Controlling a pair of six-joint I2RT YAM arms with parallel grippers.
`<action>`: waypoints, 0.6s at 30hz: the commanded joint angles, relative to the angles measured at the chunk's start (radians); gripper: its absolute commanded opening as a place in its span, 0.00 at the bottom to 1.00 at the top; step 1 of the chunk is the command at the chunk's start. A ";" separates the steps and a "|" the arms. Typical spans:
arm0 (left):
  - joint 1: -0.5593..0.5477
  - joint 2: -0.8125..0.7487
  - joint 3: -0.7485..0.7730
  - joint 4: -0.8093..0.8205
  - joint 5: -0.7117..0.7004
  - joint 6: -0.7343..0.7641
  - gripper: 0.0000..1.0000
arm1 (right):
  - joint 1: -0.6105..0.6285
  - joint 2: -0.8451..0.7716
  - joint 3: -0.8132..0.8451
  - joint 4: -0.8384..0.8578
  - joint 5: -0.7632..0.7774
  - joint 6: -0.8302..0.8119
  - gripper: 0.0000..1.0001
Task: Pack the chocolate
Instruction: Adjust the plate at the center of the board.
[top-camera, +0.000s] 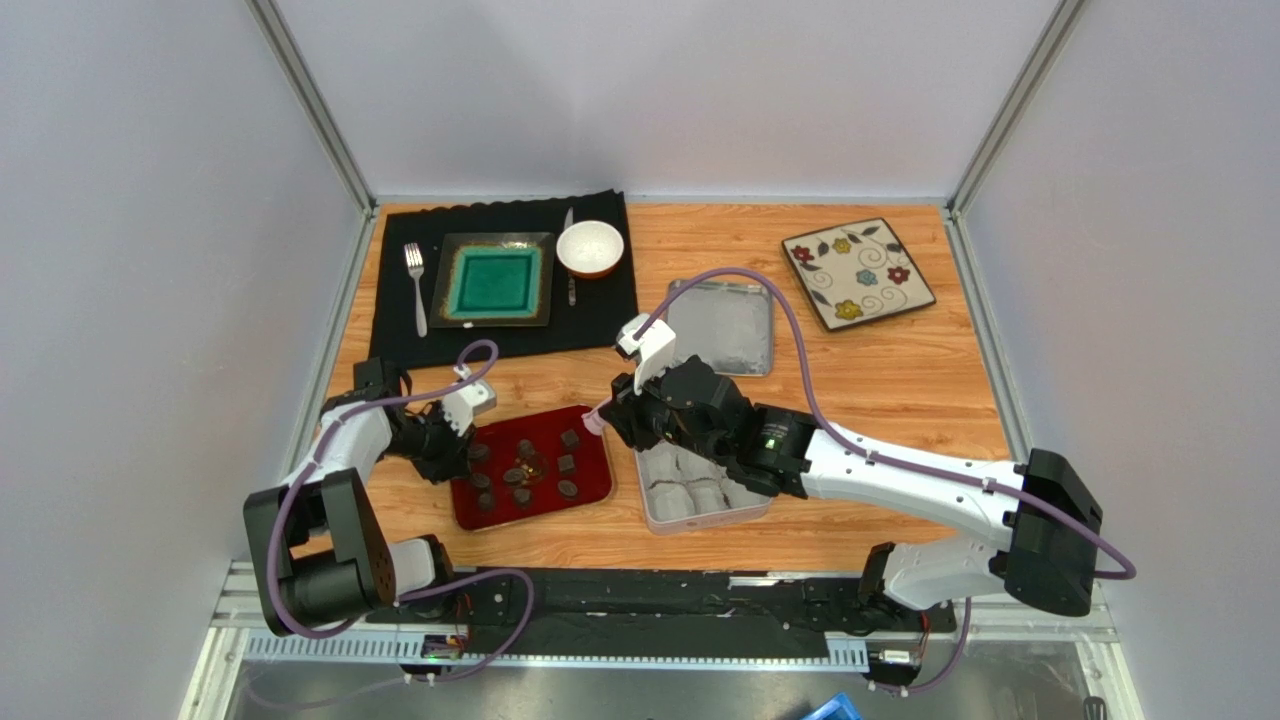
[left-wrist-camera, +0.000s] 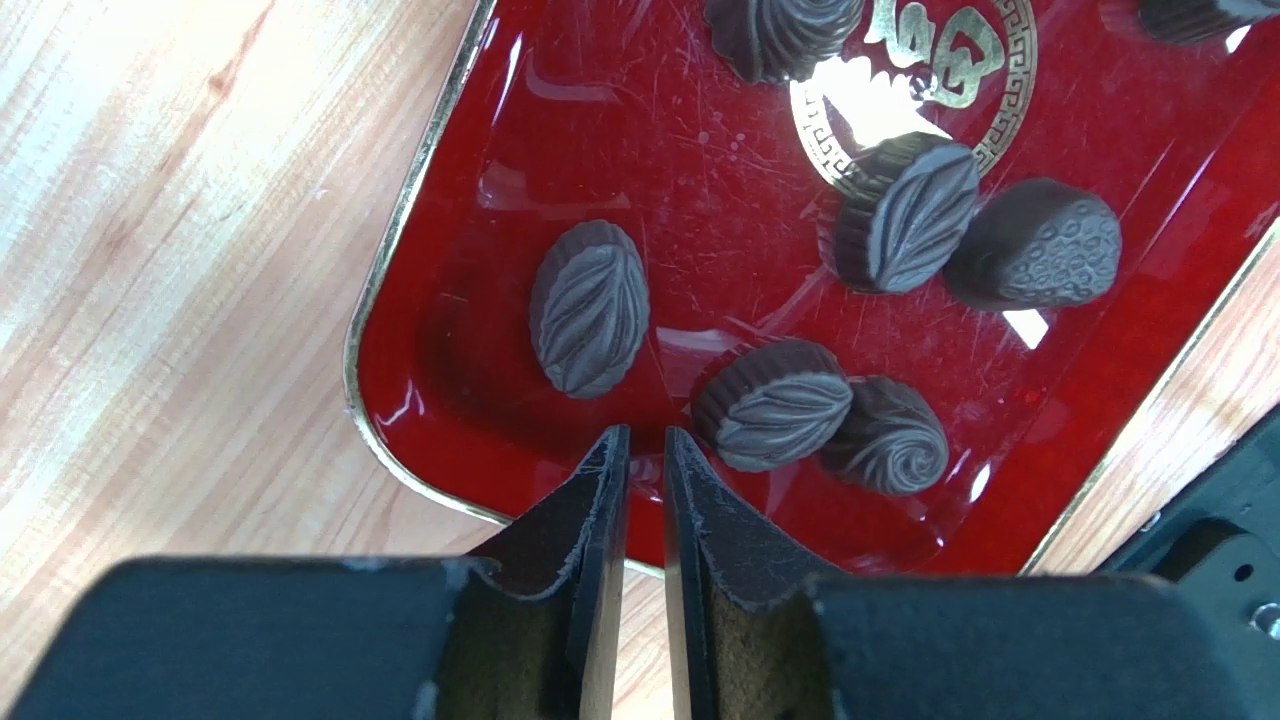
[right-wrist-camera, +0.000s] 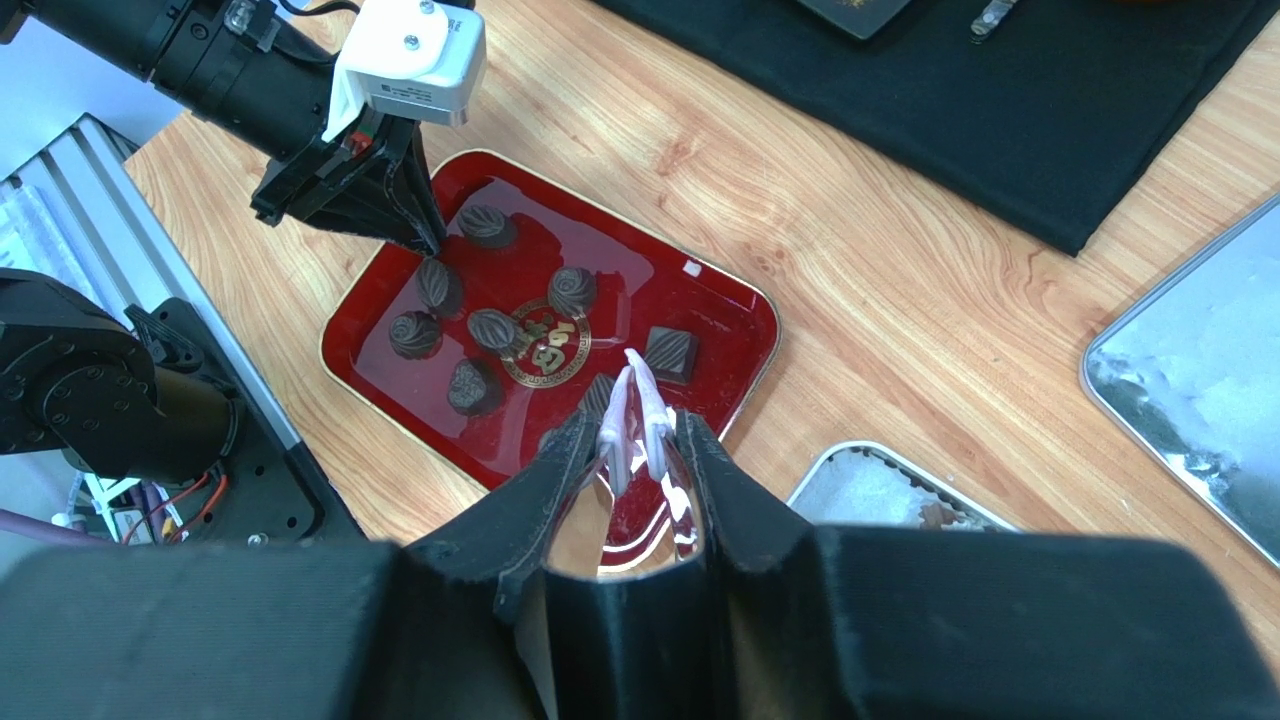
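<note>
Several dark brown chocolate pieces (top-camera: 526, 458) lie on a red tray (top-camera: 595, 489). In the left wrist view a ribbed oval chocolate (left-wrist-camera: 589, 306) lies just ahead of my left gripper (left-wrist-camera: 639, 438). Its jaws stand a narrow gap apart with nothing between them, over the tray's (left-wrist-camera: 676, 165) left edge. My right gripper (right-wrist-camera: 631, 428) is shut on white tongs (right-wrist-camera: 637, 393). The tongs' tips hang over the tray's (right-wrist-camera: 721, 308) right side, next to a square chocolate (right-wrist-camera: 670, 351). The silver tin (top-camera: 658, 518), lined with white paper cups, sits right of the tray under the right arm.
The tin's lid (top-camera: 724, 330) lies behind the tin. A black mat (top-camera: 406, 323) at the back left carries a green square plate (top-camera: 493, 281), a fork (top-camera: 416, 285) and a white bowl (top-camera: 589, 248). A floral plate (top-camera: 858, 272) sits at the back right.
</note>
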 joint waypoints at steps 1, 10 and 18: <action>0.009 -0.012 0.032 -0.005 -0.012 0.045 0.23 | -0.005 -0.036 0.003 0.055 -0.001 0.016 0.00; 0.007 0.017 0.281 -0.195 0.225 -0.050 0.23 | -0.005 -0.037 -0.015 0.057 -0.008 0.032 0.00; 0.029 -0.073 0.223 -0.146 0.009 0.065 0.22 | -0.006 -0.073 -0.040 0.055 0.004 0.032 0.00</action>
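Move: The left fingertips are low inside the left end of the red plate of chocolates. The plate's middle lies some 10 cm to their right, level fore and aft and about 1 cm below. One chocolate is 2 cm ahead and 2 cm right, another 2 cm back and 2 cm right, and the green plate about 27 cm ahead and 6 cm right. From the right hand, the red plate's middle is some 11 cm left, 3 cm back and 19 cm below. The nearly shut left fingers come free of the red plate's left end after a brief hold. They climb about 8.5 cm while swinging some 5.5 cm forward, over its far-left corner towards the black mat. The fingertips tilt forward by roughly 10 degrees, and the rise levels off at the end. ##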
